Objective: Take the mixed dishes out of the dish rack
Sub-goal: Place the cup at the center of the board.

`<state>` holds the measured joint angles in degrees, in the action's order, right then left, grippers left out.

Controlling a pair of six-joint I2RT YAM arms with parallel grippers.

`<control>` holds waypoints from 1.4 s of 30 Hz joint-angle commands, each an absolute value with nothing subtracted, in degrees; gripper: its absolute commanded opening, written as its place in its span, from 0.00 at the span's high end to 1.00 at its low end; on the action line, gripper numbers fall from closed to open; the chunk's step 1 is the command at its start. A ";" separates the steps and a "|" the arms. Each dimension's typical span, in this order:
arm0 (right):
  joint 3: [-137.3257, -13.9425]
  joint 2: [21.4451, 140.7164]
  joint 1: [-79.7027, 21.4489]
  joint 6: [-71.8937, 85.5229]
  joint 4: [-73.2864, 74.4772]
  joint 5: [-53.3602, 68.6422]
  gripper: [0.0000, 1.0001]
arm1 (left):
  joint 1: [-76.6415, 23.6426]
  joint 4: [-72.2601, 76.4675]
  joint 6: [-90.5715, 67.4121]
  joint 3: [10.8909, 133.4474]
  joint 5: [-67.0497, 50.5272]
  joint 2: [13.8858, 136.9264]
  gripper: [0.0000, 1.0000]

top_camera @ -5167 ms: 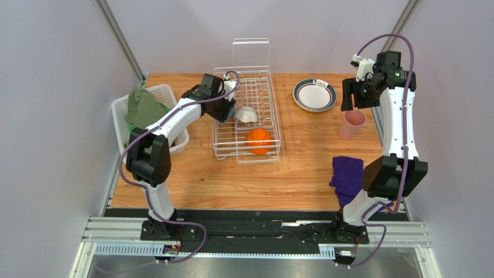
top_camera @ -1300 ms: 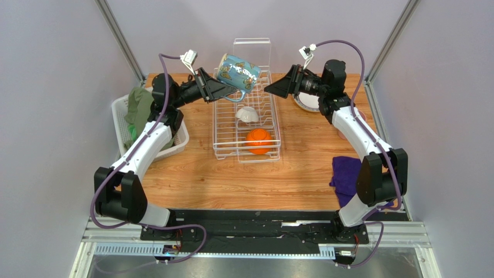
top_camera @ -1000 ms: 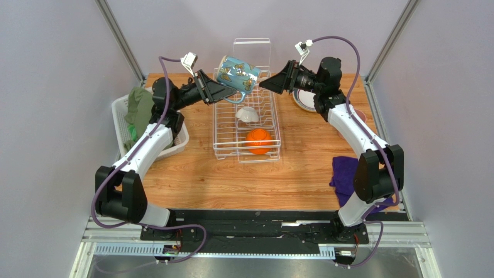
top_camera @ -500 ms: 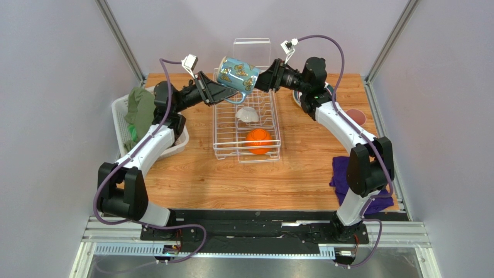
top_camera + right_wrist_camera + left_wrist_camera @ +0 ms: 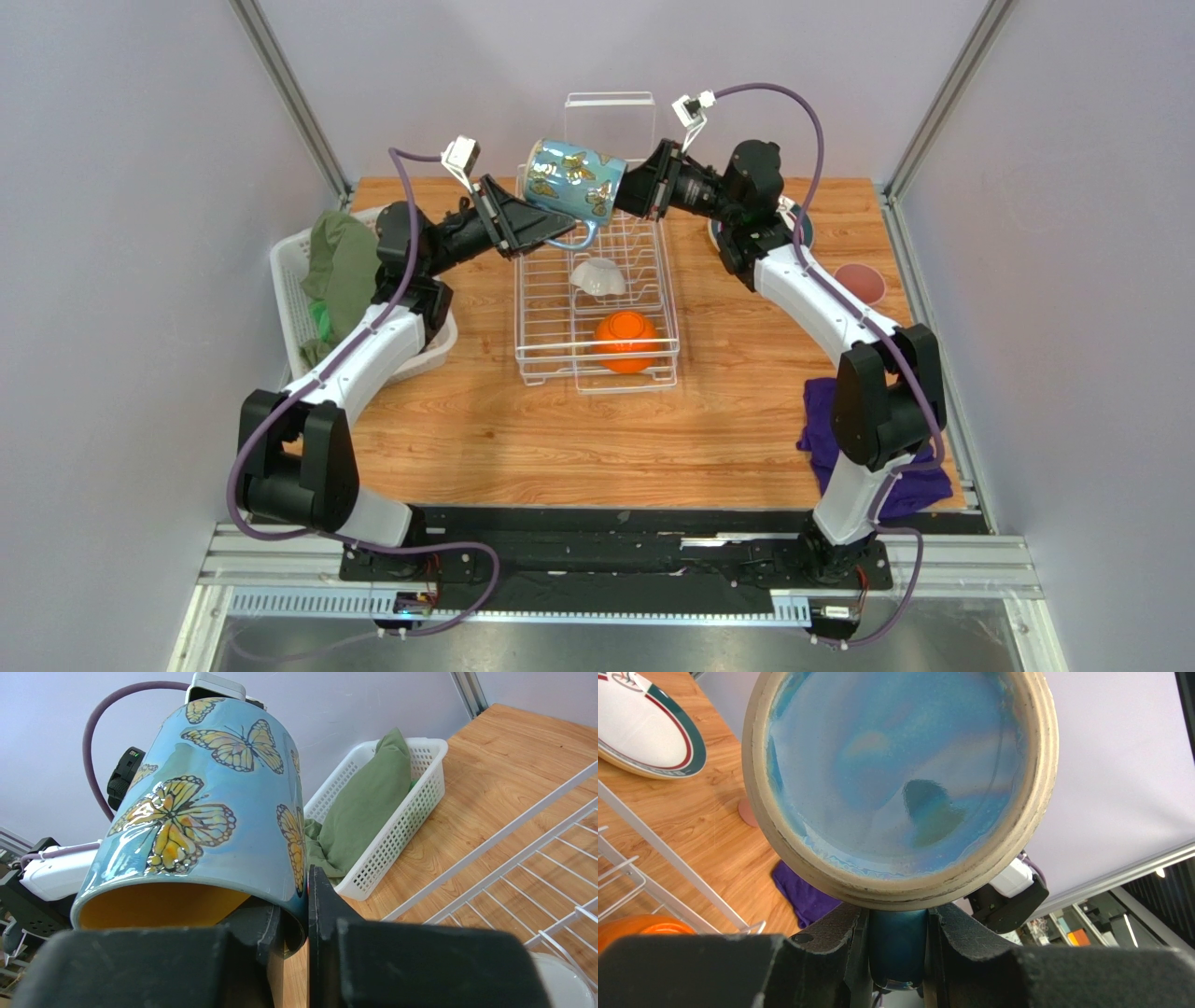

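The blue patterned mug with a yellow inside hangs in the air above the far end of the white wire dish rack. My left gripper is shut on its handle; the left wrist view shows the mug's base. My right gripper grips the mug's rim, one finger inside and one outside. The small white cup and the upturned orange bowl sit in the rack. The dark-rimmed white plate and the pink cup are on the table at right. The pale yellow plate is out of view.
A white slatted basket holding a green cloth stands left of the rack. A purple cloth lies at the near right. The rack's clear panel stands upright just behind the mug.
My right gripper has swung left from the plate side to the mug and closed on its rim. My left gripper has held the mug lifted and shifted it slightly.
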<state>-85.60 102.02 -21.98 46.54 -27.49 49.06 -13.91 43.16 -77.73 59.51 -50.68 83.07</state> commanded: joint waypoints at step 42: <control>-98.43 90.18 3.77 10.83 33.34 39.56 1.00 | -12.22 7.33 -34.73 67.49 -51.68 77.60 0.22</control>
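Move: Already pinching the cup's rim, the right hand has the cup's middle about 6 cm to its left; clear board for setting it down lies roughly 25 cm to the right, 3 cm back and 34 cm below. The stacked plates are some 20 cm ahead, 28 cm right, and the pink cup about 41 cm right, level fore and aft, both about 30 cm below. From the left hand, still gripping the handle, the cup's middle is about 6 cm ahead, 1 cm right, 4 cm above. Opening its fingers wide, the left hand lets go of the handle, then sinks about 3 cm and tips its fingers down. The right hand keeps its pinch on the rim and, slow then fast, carries the cup about 20 cm right, away from the left hand and the rack, going some 5 cm forward and 5 cm down while swinging clockwise with its fingers dipping. ##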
